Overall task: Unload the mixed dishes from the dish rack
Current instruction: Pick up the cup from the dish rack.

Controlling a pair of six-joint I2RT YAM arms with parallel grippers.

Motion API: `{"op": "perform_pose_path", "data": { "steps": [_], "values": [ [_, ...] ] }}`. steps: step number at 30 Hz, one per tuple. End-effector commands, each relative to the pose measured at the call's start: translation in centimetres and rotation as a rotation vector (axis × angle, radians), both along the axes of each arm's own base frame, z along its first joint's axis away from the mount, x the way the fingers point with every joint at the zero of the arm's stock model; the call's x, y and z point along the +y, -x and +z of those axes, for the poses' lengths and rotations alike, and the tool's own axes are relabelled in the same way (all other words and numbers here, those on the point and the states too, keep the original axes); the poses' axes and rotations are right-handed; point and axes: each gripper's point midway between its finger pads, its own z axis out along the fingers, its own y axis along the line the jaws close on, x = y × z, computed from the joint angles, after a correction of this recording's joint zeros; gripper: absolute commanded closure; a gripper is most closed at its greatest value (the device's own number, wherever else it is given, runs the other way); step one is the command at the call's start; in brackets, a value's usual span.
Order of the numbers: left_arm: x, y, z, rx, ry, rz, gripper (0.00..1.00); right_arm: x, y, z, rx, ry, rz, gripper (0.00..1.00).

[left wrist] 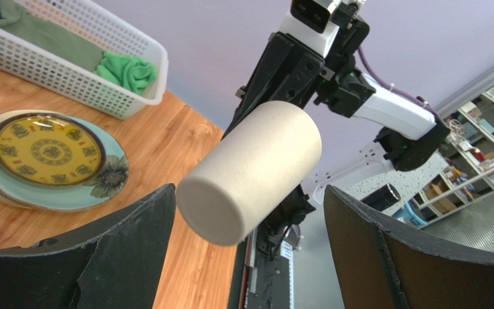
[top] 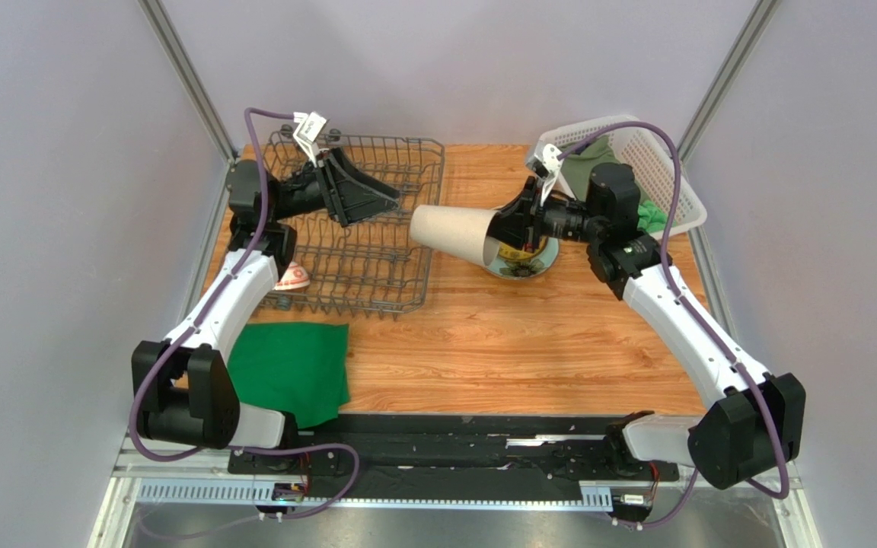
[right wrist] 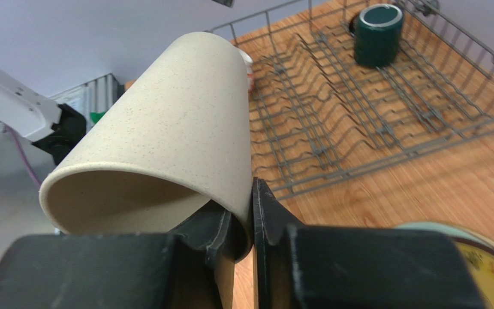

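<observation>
My right gripper (top: 509,234) is shut on the rim of the beige handleless cup (top: 455,232), one finger inside and one outside (right wrist: 251,215). The cup (right wrist: 166,122) lies sideways in the air, base toward the dish rack (top: 352,234). Over the rack's right part my left gripper (top: 384,196) stands open and empty, the cup's base (left wrist: 230,199) just in front of its wide-apart fingers (left wrist: 133,244). Below the right gripper the yellow patterned plate (left wrist: 46,151) rests on the pale teal plate (left wrist: 98,187). A dark green mug (right wrist: 377,32) stands in the rack (right wrist: 372,109). The small red-and-white bowl (top: 292,276) lies at the rack's left edge.
A white lattice basket (top: 649,160) holding green cloths (left wrist: 127,71) sits at the back right. Another green cloth (top: 289,371) lies flat at the front left. Bare wooden tabletop (top: 523,343) stretches between the rack and the arm bases.
</observation>
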Motion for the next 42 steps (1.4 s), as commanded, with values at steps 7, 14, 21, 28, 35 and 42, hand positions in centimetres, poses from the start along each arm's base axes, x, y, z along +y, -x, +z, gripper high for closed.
{"op": "perform_pose_path", "data": {
  "steps": [7,14,21,28,35,42],
  "values": [
    [2.2,-2.2,0.1,-0.090,-0.163,0.154,0.08,-9.2,-2.0,-2.5,0.028,0.372,-0.380,1.00],
    [3.4,-4.8,-1.6,-0.046,-0.312,0.262,0.08,-16.5,-2.2,-5.5,0.116,0.653,-0.615,1.00],
    [4.9,-8.0,-5.0,0.033,-0.472,0.349,0.09,-21.9,-0.9,-9.2,0.268,0.897,-0.707,1.00],
    [6.2,-10.2,-7.8,0.045,-0.589,0.402,0.09,-25.7,-0.7,-10.4,0.373,1.018,-0.736,1.00],
    [7.0,-10.5,-9.3,0.041,-0.645,0.414,0.09,-27.4,-1.0,-12.8,0.509,1.103,-0.696,1.00],
    [7.1,-10.0,-9.5,0.025,-0.665,0.405,0.09,-25.8,-1.4,-16.1,0.642,1.062,-0.557,1.00]
  ]
}}
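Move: The right gripper already holds the grey cup by its rim; its place, the bare table nearer than the plates, is about 23 cm right, level ahead and 31 cm below. From that hand, the plate stack is 13 cm ahead, 7 right; the white basket 25 ahead, 31 right. The free left gripper has the green mug about 26 cm ahead, 17 left and 29 below, and the bowl 2 ahead, 24 left. Swing the right gripper some 27 cm to its right and 15 cm down, away from the rack and past the near side of the plates, keeping the pinch on the cup's rim and turning the fingers from pointing left to straight down. Meanwhile bring the open left gripper about 10 cm forward and slightly left over the rack, then 11 cm down towards the green mug, tipping its fingers downward. ##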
